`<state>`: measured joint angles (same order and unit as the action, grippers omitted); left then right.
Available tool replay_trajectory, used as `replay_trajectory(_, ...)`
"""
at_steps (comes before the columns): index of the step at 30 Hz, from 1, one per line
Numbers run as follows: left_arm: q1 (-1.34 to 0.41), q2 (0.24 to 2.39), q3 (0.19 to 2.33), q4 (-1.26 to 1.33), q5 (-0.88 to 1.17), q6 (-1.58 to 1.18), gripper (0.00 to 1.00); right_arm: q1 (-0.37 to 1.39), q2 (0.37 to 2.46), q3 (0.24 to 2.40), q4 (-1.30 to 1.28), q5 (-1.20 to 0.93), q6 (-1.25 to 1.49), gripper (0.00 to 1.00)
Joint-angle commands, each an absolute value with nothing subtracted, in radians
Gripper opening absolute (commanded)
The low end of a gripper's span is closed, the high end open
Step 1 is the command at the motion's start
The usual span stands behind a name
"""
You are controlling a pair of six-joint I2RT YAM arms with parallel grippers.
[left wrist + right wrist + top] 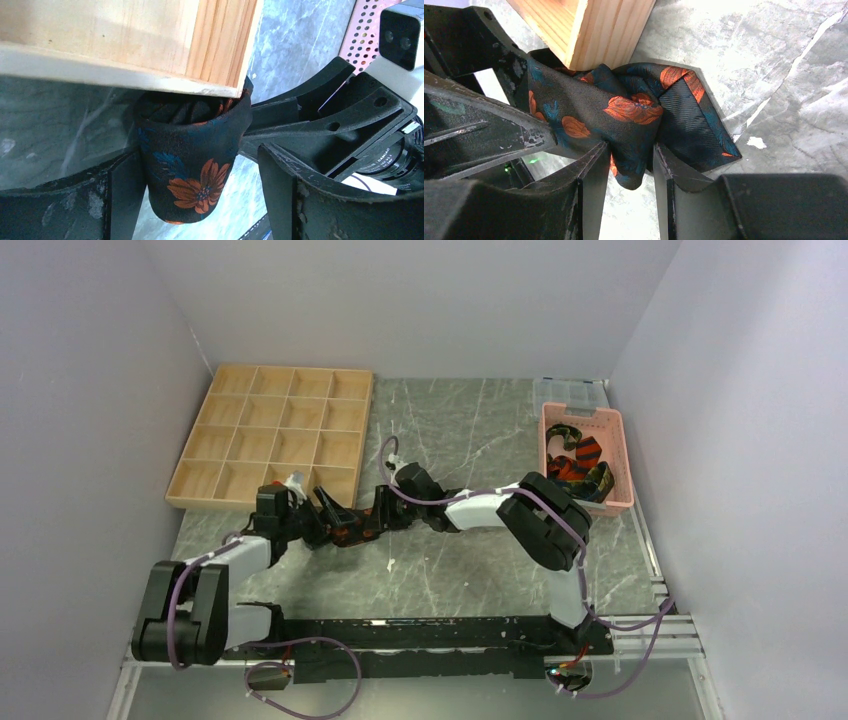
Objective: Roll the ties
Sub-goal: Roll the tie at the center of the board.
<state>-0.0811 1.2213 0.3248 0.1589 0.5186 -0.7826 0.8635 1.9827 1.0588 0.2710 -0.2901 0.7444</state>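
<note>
A black tie (pixel 352 532) with orange flowers is bunched into a loose roll on the table, against the front right corner of the wooden tray (pixel 265 502). My left gripper (pixel 197 167) is open around the roll (pixel 192 150). Its left finger (pixel 122 195) touches the cloth and its right finger (pixel 280 190) stands apart from it. From the other side, my right gripper (pixel 631 157) is part open around a fold of the same tie (pixel 624 110), whose pointed end (pixel 696 125) lies flat on the table. More ties (pixel 578 465) lie in the pink basket (pixel 585 416).
The tray's corner (pixel 220 45) hangs right over the roll and close to both grippers (pixel 355 515). The pink basket stands at the right wall with a clear plastic box (pixel 570 390) behind it. Grey walls close in the table on three sides.
</note>
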Motion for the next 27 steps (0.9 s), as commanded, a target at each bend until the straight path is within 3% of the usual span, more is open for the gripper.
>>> replay_trajectory(1, -0.079, 1.314, 0.296, 0.21, 0.582, -0.819, 0.83, 0.851, 2.022, 1.03, 0.268, -0.225, 0.732, 0.42)
replay_trajectory(18, -0.08, 1.398, 0.293, 0.293, 0.589, -0.827, 0.6, 0.85, 2.023, 1.025, 0.27, -0.226, 0.729, 0.41)
replay_trajectory(24, -0.08, 1.406, 0.292, 0.289, 0.586, -0.826, 0.34, 0.851, 2.017, 1.025, 0.264, -0.223, 0.726, 0.41)
replay_trajectory(27, -0.08, 1.404, 0.287, 0.291, 0.587, -0.829, 0.28, 0.851, 2.016, 1.028, 0.261, -0.221, 0.726, 0.41)
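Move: The rolled end of the tie lies just off the left hand's wide-open fingertips, about 2 cm ahead, 3 cm to the right and 2 cm lower. The tray's near right corner is some 5 cm ahead and 4 cm to the right, level with the hand; the right gripper is on the tie about 9 cm to the right, level fore and aft and 1 cm lower. From the right hand, the roll lies 5 cm to the left, 1 cm ahead and 1 cm below. The left fingers close onto the rolled end of the tie from both sides and pinch it, going from wide open to about a third. The hand first eases about 1 cm forward and right, past the roll's sides, then sinks to some 1.5 cm lower as the fingers shut, tilting slightly. The right hand stays put and keeps its hold on the tie. ##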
